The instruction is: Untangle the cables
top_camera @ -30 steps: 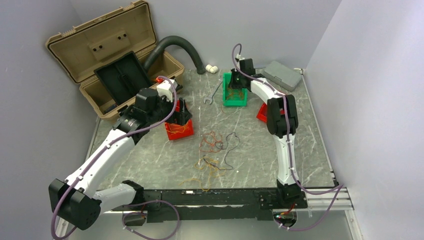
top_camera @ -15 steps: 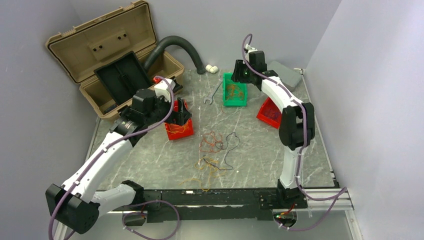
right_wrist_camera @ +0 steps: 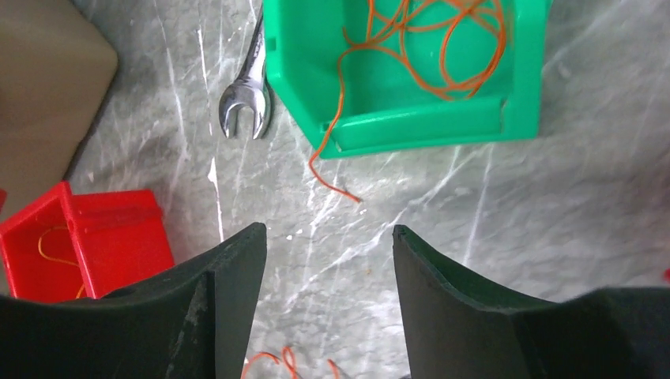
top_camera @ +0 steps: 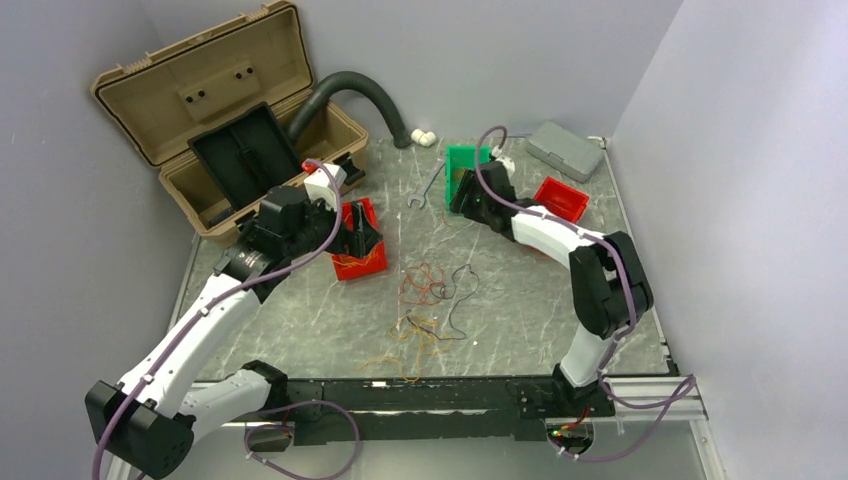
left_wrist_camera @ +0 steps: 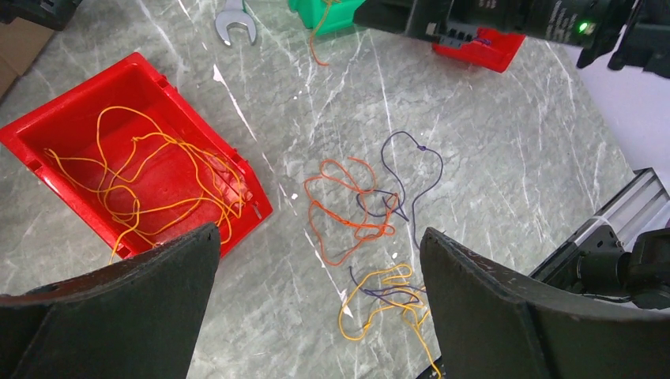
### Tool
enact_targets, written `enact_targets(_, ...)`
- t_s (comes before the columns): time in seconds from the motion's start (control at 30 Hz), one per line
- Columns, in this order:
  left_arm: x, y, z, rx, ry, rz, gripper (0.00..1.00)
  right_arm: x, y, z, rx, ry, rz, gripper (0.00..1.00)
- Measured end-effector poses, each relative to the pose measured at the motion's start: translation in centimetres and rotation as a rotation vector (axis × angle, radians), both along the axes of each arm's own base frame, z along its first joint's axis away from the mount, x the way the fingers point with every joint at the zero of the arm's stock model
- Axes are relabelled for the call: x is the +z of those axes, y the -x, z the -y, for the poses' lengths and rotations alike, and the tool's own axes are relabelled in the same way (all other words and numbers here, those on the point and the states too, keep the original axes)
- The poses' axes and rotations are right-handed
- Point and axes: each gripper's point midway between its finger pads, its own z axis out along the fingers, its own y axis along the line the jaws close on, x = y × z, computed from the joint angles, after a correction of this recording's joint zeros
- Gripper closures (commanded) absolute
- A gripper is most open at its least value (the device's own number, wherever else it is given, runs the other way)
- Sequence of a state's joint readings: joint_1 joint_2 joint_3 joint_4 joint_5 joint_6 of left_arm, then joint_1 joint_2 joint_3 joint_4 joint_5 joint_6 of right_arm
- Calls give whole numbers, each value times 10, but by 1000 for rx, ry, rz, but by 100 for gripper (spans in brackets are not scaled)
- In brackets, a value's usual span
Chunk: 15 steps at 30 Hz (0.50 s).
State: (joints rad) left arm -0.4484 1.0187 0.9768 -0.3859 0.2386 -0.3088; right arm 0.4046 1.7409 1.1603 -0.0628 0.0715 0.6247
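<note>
Loose cables lie mid-table: an orange one (top_camera: pixel 425 283) (left_wrist_camera: pixel 348 207), a dark one (top_camera: pixel 460 292) (left_wrist_camera: pixel 412 167) and yellow strands (top_camera: pixel 415 337) (left_wrist_camera: pixel 387 294). A red bin (top_camera: pixel 372 262) (left_wrist_camera: pixel 47 138) holds yellow cables (left_wrist_camera: pixel 150 178). A green bin (top_camera: pixel 462 155) (right_wrist_camera: pixel 411 130) holds orange cables (right_wrist_camera: pixel 442 47), one end trailing onto the table. My left gripper (top_camera: pixel 358 238) (left_wrist_camera: pixel 318 237) is open and empty, above the red bin's near edge. My right gripper (top_camera: pixel 462 198) (right_wrist_camera: pixel 328 233) is open and empty, above bare table in front of the green bin.
An open tan toolbox (top_camera: pixel 220 120) and a dark corrugated hose (top_camera: pixel 360 88) stand at the back left. A wrench (top_camera: pixel 428 185) (right_wrist_camera: pixel 246 95) lies left of the green bin. A second red bin (top_camera: pixel 560 197) and a grey box (top_camera: pixel 565 150) sit at the back right.
My right arm has come down and forward from over the green bin to the table in front of it. My left gripper has shifted slightly left and up over the red bin.
</note>
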Motion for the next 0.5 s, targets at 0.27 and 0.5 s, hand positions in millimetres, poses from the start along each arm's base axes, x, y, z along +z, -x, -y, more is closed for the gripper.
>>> enact_targets(0.27, 6, 5, -2, 0, 9, 19, 1, -25, -4, -26, -192, -38, -4, 37)
enact_targets(0.5, 8, 6, -3, -2, 10, 30, 1, -63, -25, -24, -294, 13, -29, 38)
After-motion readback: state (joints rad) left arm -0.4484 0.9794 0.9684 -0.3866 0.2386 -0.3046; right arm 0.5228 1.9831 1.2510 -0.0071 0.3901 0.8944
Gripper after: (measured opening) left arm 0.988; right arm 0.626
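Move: The loose end of the orange cable hanging out of the green bin lies about 4 cm ahead of the right hand, 2 cm left and 11 cm below. The green bin's middle is some 14 cm ahead and 2 cm right; the wrench about 12 cm ahead and 8 cm left. The orange cable on the table is roughly 10 cm back and 9 cm left. From the left hand, the loose end lies about 19 cm ahead, 19 cm right and 25 cm below. The right hand, fingers still parted, sinks about 6 cm towards the loose orange end, easing left and forward, turning clockwise. ##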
